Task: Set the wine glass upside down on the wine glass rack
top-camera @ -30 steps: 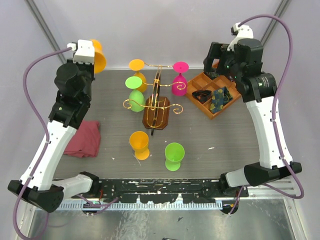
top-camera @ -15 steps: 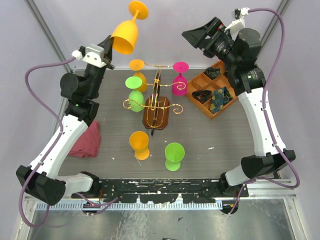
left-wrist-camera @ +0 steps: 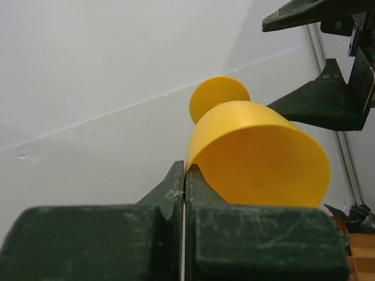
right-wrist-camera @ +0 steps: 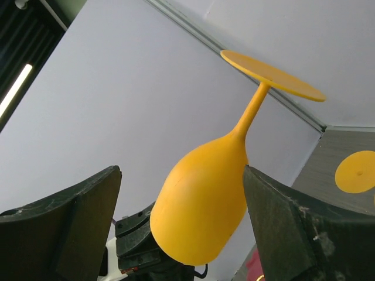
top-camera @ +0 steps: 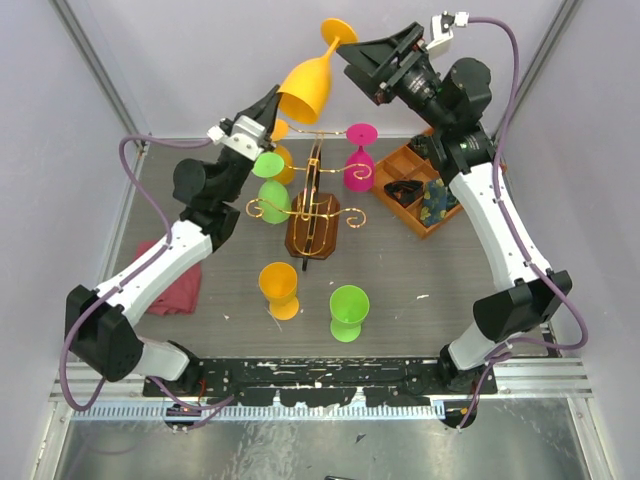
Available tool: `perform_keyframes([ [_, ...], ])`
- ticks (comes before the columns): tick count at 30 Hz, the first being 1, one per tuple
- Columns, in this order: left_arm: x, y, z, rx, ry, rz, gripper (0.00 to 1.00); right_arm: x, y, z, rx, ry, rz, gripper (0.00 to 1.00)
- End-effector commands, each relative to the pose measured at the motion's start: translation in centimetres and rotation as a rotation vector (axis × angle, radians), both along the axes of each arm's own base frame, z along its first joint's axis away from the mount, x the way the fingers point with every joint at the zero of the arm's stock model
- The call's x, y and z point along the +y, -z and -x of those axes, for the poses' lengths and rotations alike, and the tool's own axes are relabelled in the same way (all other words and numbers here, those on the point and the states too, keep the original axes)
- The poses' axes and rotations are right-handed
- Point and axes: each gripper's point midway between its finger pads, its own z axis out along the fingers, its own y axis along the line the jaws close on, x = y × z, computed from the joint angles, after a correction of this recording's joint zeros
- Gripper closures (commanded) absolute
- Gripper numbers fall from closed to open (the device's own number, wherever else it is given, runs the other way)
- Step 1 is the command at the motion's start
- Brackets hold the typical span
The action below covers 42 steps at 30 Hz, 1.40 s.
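An orange wine glass (top-camera: 310,85) is held high over the back of the table, tilted, foot up and mouth down. My left gripper (top-camera: 275,102) is shut on its rim (left-wrist-camera: 185,170), one finger inside the bowl (left-wrist-camera: 258,158) and one outside. My right gripper (top-camera: 358,72) is open just short of the glass, near the stem, with its fingers not yet around it. Below stands the wine glass rack (top-camera: 313,225), a dark brown base with gold wire arms.
Green (top-camera: 270,195), pink (top-camera: 358,170) and orange (top-camera: 275,130) glasses hang on the rack. An orange glass (top-camera: 280,290) and a green glass (top-camera: 349,310) stand on the table in front. An orange compartment tray (top-camera: 410,158) sits at the right, a red cloth (top-camera: 168,278) at the left.
The left arm has carried the orange glass up and to the right. The right arm has swung up and left, bringing its open jaws close to the glass.
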Motion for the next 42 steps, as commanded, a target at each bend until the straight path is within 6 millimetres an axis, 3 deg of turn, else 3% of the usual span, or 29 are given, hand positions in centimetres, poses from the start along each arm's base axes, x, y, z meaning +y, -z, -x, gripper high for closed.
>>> perform_keyframes([
  [1,1.8,-3.0,1.7,-0.116,-0.044,0.082,1.0,-0.3,-3.6,2.1,-0.113,-0.028,-0.061,0.13],
  [10,1.6,-2.7,2.1,-0.123,-0.026,0.078,1.0,0.3,-2.1,0.1,-0.09,-0.007,-0.045,0.19],
  [26,1.1,-1.9,2.5,-0.103,0.018,0.093,1.0,3.0,-1.5,-1.6,-0.114,-0.056,-0.066,0.27],
  [37,1.4,-1.4,1.6,-0.084,-0.008,0.115,1.0,4.2,-1.3,-1.2,-0.12,-0.101,-0.079,0.53],
  [42,1.3,-1.2,1.8,-0.086,0.008,0.125,1.0,4.4,-0.9,-1.4,-0.115,-0.103,-0.076,0.58],
])
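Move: The yellow wine glass, its foot tipped up and away, is pinched by its rim in the left hand; its middle lies about 6 cm to that hand's right, 4 cm ahead and 3 cm above. From the open right hand the glass lies some 9 cm left, 2 cm ahead and about level. The rack stands roughly 9 cm left of the right hand, 3 cm back and 30 below; the hanging magenta glass is about 5 cm ahead and 27 below, not offset sideways. The yellow glass is held out almost still by the left fingers, shut on its rim, while the right hand closes in on its upper bowl and stem: about 5 cm forward-left while dipping some 4 cm, then a little back up, still edging left. The right fingers narrow from nearly wide open to under half, around where stem meets bowl; their touch can't be made out. ##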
